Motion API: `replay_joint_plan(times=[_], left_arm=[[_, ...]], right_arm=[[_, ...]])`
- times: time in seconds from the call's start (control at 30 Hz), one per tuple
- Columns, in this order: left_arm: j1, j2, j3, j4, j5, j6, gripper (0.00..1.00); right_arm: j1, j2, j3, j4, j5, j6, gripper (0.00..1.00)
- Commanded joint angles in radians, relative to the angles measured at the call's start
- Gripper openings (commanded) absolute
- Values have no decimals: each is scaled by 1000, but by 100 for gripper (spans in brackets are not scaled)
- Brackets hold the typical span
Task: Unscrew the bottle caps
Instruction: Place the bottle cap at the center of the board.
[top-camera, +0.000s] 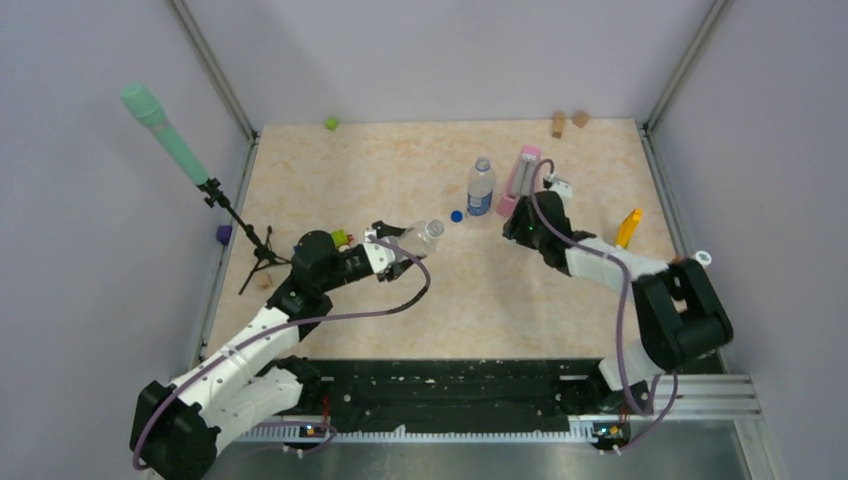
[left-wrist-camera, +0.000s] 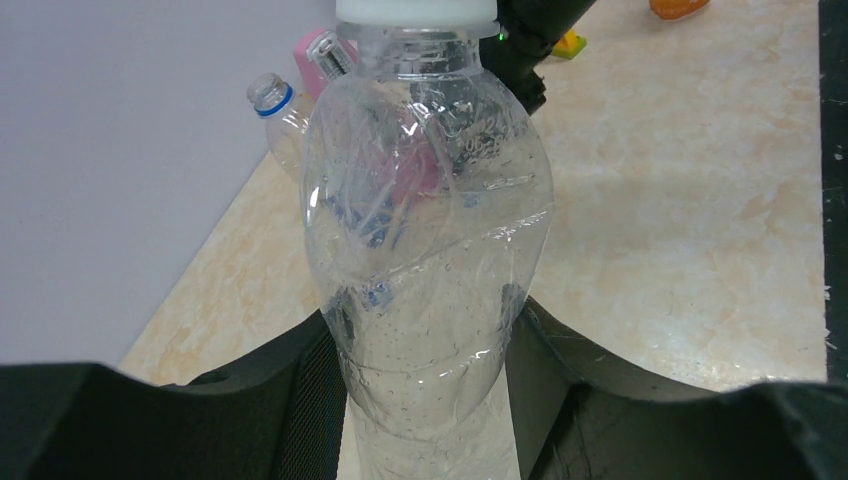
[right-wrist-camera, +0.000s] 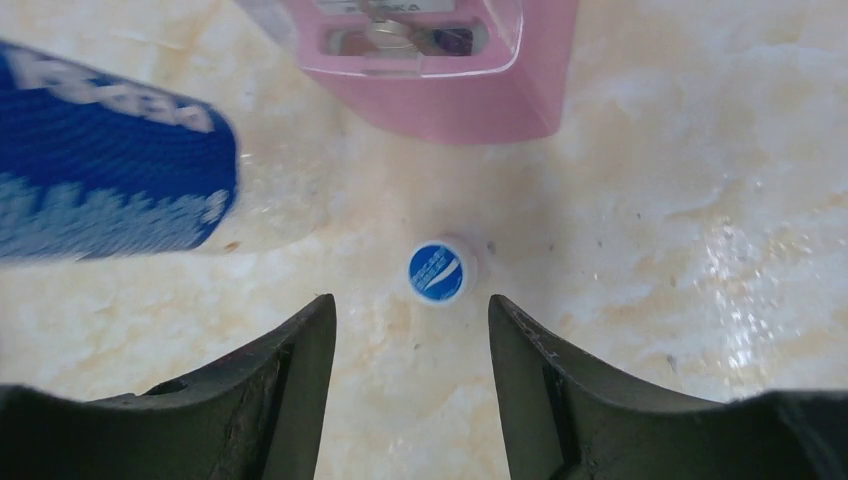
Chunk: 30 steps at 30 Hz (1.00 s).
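My left gripper (left-wrist-camera: 425, 345) (top-camera: 402, 250) is shut on the body of a plain clear bottle (left-wrist-camera: 425, 230) (top-camera: 420, 238), held off the table and tilted. Its white cap (left-wrist-camera: 415, 10) (top-camera: 437, 228) sits on the neck. The short bottle with a blue label (top-camera: 481, 187) (right-wrist-camera: 110, 190) stands mid-table with an open neck (left-wrist-camera: 268, 93). A dark blue cap (right-wrist-camera: 438, 272) (top-camera: 456, 215) lies on the table beside it. My right gripper (right-wrist-camera: 410, 305) (top-camera: 514, 228) is open, and another cap, white-sided with a blue top, lies just beyond its fingertips, touching neither.
A pink metronome (top-camera: 522, 180) (right-wrist-camera: 440, 70) stands right of the labelled bottle, close to my right gripper. A slim orange-yellow object (top-camera: 628, 228) stands further right. A green cube (top-camera: 331, 123) and wooden blocks (top-camera: 568, 121) lie along the back wall. A microphone stand (top-camera: 240, 225) is at the left edge.
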Motion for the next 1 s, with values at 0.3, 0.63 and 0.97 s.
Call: replay_joint_plan(times=[0.3, 0.63, 0.97], left_arm=[[-3, 146, 108, -41, 276, -65, 0], [-94, 296, 220, -147, 177, -29, 0], [-111, 322, 208, -89, 152, -43, 0]], right_arm=[[-8, -740, -243, 184, -509, 63, 55], [178, -781, -57, 70, -567, 62, 57], [257, -700, -24, -25, -503, 20, 58]])
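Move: Just under the right hand's open fingers lies the cap already set down, about 4 cm below and 2 ahead. The neck of the clear bottle that the left hand holds is some 28 cm above the right hand, 20 left and 11 back; from the left hand it is about 9 cm up, 5 right and 3 ahead. From the right hand, the labelled bottle stands 8 cm left and 5 ahead, the pink metronome 10 ahead and 3 right. Leaving the cap on the board, the right hand climbs steeply about 25 cm while drawing back some 17, then swings about 11 left towards the clear bottle's neck, its wrist turning from slanting down to level, pointing left and ahead, fingers staying open. To meet it, the left hand keeps its grip and carries the bottle about 6 cm right and 5 down, turning some 15 degrees clockwise. ##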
